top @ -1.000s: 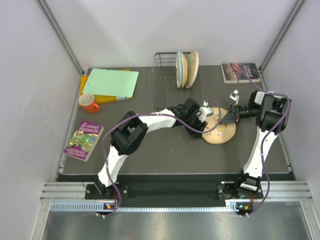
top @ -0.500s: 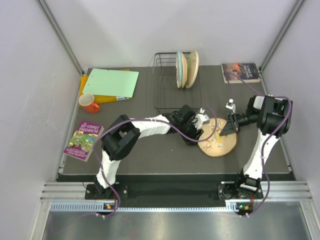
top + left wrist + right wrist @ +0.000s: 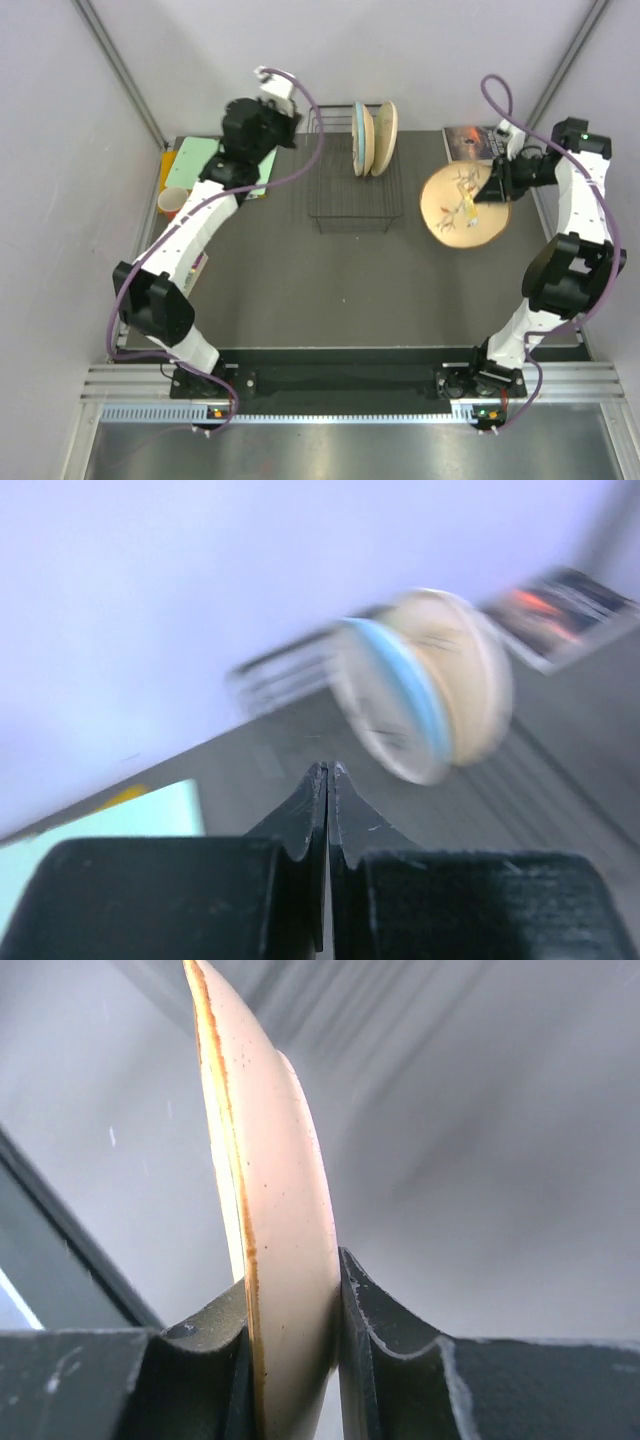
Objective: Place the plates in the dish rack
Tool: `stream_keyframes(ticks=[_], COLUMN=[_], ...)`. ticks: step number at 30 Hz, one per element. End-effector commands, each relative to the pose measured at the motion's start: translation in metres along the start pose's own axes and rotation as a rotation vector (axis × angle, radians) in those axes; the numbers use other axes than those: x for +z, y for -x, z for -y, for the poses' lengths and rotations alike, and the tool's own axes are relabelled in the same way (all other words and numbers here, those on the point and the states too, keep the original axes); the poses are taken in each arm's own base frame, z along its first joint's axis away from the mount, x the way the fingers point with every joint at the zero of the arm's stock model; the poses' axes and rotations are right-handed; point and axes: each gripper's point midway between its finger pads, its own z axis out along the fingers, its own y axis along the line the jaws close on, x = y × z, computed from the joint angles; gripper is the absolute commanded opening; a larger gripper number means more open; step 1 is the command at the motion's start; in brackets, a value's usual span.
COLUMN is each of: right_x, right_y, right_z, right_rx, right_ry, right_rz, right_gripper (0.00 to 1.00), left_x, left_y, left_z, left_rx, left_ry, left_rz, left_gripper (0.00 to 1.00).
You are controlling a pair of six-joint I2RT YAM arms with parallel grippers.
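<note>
My right gripper (image 3: 494, 186) is shut on the rim of a peach-tan plate (image 3: 462, 205) with a bird-and-leaf pattern and holds it tilted above the table's right side. In the right wrist view that plate (image 3: 270, 1200) stands edge-on between the fingers (image 3: 375, 1340). The black wire dish rack (image 3: 352, 205) sits at the back centre. A light blue plate (image 3: 357, 138), a tan plate and a cream plate (image 3: 384, 137) stand upright in its far end. My left gripper (image 3: 283, 128) hangs high at the back left, shut and empty; its view (image 3: 328, 772) shows the three racked plates (image 3: 425, 700) blurred.
A green folder (image 3: 203, 160) on a yellow sheet lies at the back left, with an orange mug (image 3: 171, 204) beside it. A dark book (image 3: 468, 142) lies at the back right, partly behind the held plate. Grey walls close in the back and sides.
The right gripper closed on the plate at mid-table and carried it up and toward the back right. The left arm left the plate, swung up to the back left and shut.
</note>
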Motion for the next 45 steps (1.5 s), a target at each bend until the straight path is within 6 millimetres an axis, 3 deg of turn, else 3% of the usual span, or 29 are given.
stream_keyframes(ticks=[1, 2, 3, 4, 6, 7, 8, 9, 10, 11, 12, 13, 15, 16, 18, 19, 21, 22, 24, 25, 28, 31, 38, 40, 45], right_x=[-0.043, -0.051, -0.055, -0.057, -0.06, -0.061, -0.059, -0.059, -0.055, -0.056, -0.061, -0.061, -0.06, -0.065, -0.065, -0.066, -0.061, -0.061, -0.051, -0.043, -0.031, -0.021, -0.039, -0.042, -0.037], right_y=[0.068, 0.09, 0.099, 0.105, 0.129, 0.134, 0.149, 0.154, 0.172, 0.182, 0.191, 0.212, 0.23, 0.248, 0.264, 0.279, 0.294, 0.307, 0.318, 0.328, 0.345, 0.357, 0.37, 0.376, 0.377], right_z=[-0.056, -0.06, -0.061, -0.059, -0.073, -0.072, -0.086, -0.082, -0.092, -0.096, -0.088, -0.101, -0.105, -0.113, -0.109, -0.127, -0.131, -0.153, -0.162, -0.18, -0.201, -0.208, -0.173, -0.171, -0.167], right_rx=[0.101, 0.067, 0.041, 0.016, -0.066, -0.085, -0.142, -0.158, -0.214, -0.193, -0.167, -0.197, -0.174, -0.196, -0.194, -0.244, -0.261, -0.291, -0.293, -0.308, -0.305, -0.318, -0.177, -0.185, -0.193], right_ry=[0.04, 0.0, -0.026, -0.076, -0.113, -0.158, -0.169, -0.238, -0.256, -0.278, -0.361, -0.363, -0.379, -0.421, -0.514, -0.524, -0.595, -0.593, -0.624, -0.599, -0.583, -0.58, -0.815, -0.842, -0.868], right_rz=[0.169, 0.217, 0.236, 0.237, 0.274, 0.272, 0.292, 0.287, 0.324, 0.353, 0.377, 0.44, 0.486, 0.539, 0.575, 0.618, 0.645, 0.694, 0.719, 0.752, 0.818, 0.865, 0.98, 1.0, 0.993], right_gripper=[0.0, 0.0, 0.0, 0.0, 0.0, 0.0, 0.0, 0.0, 0.0, 0.0, 0.0, 0.0, 0.0, 0.0, 0.0, 0.0, 0.0, 0.0, 0.0, 0.0, 0.0, 0.0, 0.0, 0.0, 0.0], left_x=[0.006, 0.007, 0.002, 0.01, 0.011, 0.018, 0.02, 0.024, 0.03, 0.033, 0.036, 0.041, 0.048, 0.053, 0.058, 0.061, 0.068, 0.071, 0.079, 0.081, 0.087, 0.095, 0.111, 0.113, 0.115], left_y=[-0.033, -0.044, -0.06, -0.073, -0.088, -0.099, -0.103, -0.106, -0.116, -0.12, -0.126, -0.139, -0.15, -0.165, -0.178, -0.189, -0.195, -0.205, -0.214, -0.217, -0.227, -0.234, -0.234, -0.232, -0.234], left_z=[-0.098, -0.112, -0.135, -0.143, -0.163, -0.165, -0.168, -0.168, -0.167, -0.166, -0.166, -0.164, -0.159, -0.157, -0.153, -0.152, -0.144, -0.141, -0.127, -0.123, -0.106, -0.086, -0.021, -0.006, 0.009], left_rx=[-0.143, -0.186, -0.264, -0.304, -0.384, -0.406, -0.414, -0.42, -0.433, -0.454, -0.466, -0.478, -0.471, -0.466, -0.448, -0.452, -0.437, -0.433, -0.408, -0.402, -0.389, -0.363, -0.349, -0.352, -0.347], left_ry=[0.258, 0.276, 0.315, 0.3, 0.308, 0.292, 0.294, 0.289, 0.278, 0.276, 0.277, 0.269, 0.251, 0.249, 0.238, 0.235, 0.22, 0.214, 0.193, 0.188, 0.161, 0.132, 0.033, 0.008, -0.015], left_rz=[-0.075, -0.099, -0.138, -0.158, -0.174, -0.189, -0.194, -0.195, -0.203, -0.208, -0.216, -0.236, -0.259, -0.285, -0.312, -0.329, -0.341, -0.358, -0.382, -0.389, -0.413, -0.428, -0.442, -0.441, -0.446], left_gripper=[0.0, 0.0, 0.0, 0.0, 0.0, 0.0, 0.0, 0.0, 0.0, 0.0, 0.0, 0.0, 0.0, 0.0, 0.0, 0.0, 0.0, 0.0, 0.0, 0.0, 0.0, 0.0, 0.0, 0.0, 0.0])
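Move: The wire dish rack, with three plates standing in its right half, has its middle about 10 cm ahead of the shut left gripper, 11 cm to its right and 31 cm below; those plates are some 14 cm ahead and 14 cm right, the green board 13 cm ahead and 27 cm left. From the plate-holding right hand, the rack's middle lies roughly 21 cm ahead, 28 cm left and 14 cm lower, the racked plates 25 cm ahead and 25 cm left, the dark book 33 cm ahead and 6 cm right. The rack is pushed to the right by its left side: the shut left gripper swings out left and forward, drops some 27 cm while tipping down, then sweeps about 16 cm back right against the wires. Meanwhile the last plate, still pinched by the right hand, is carried up, left and forward, over 20 cm up, to above the rack, the wrist tilting up and turning clockwise to stand the plate on edge. ##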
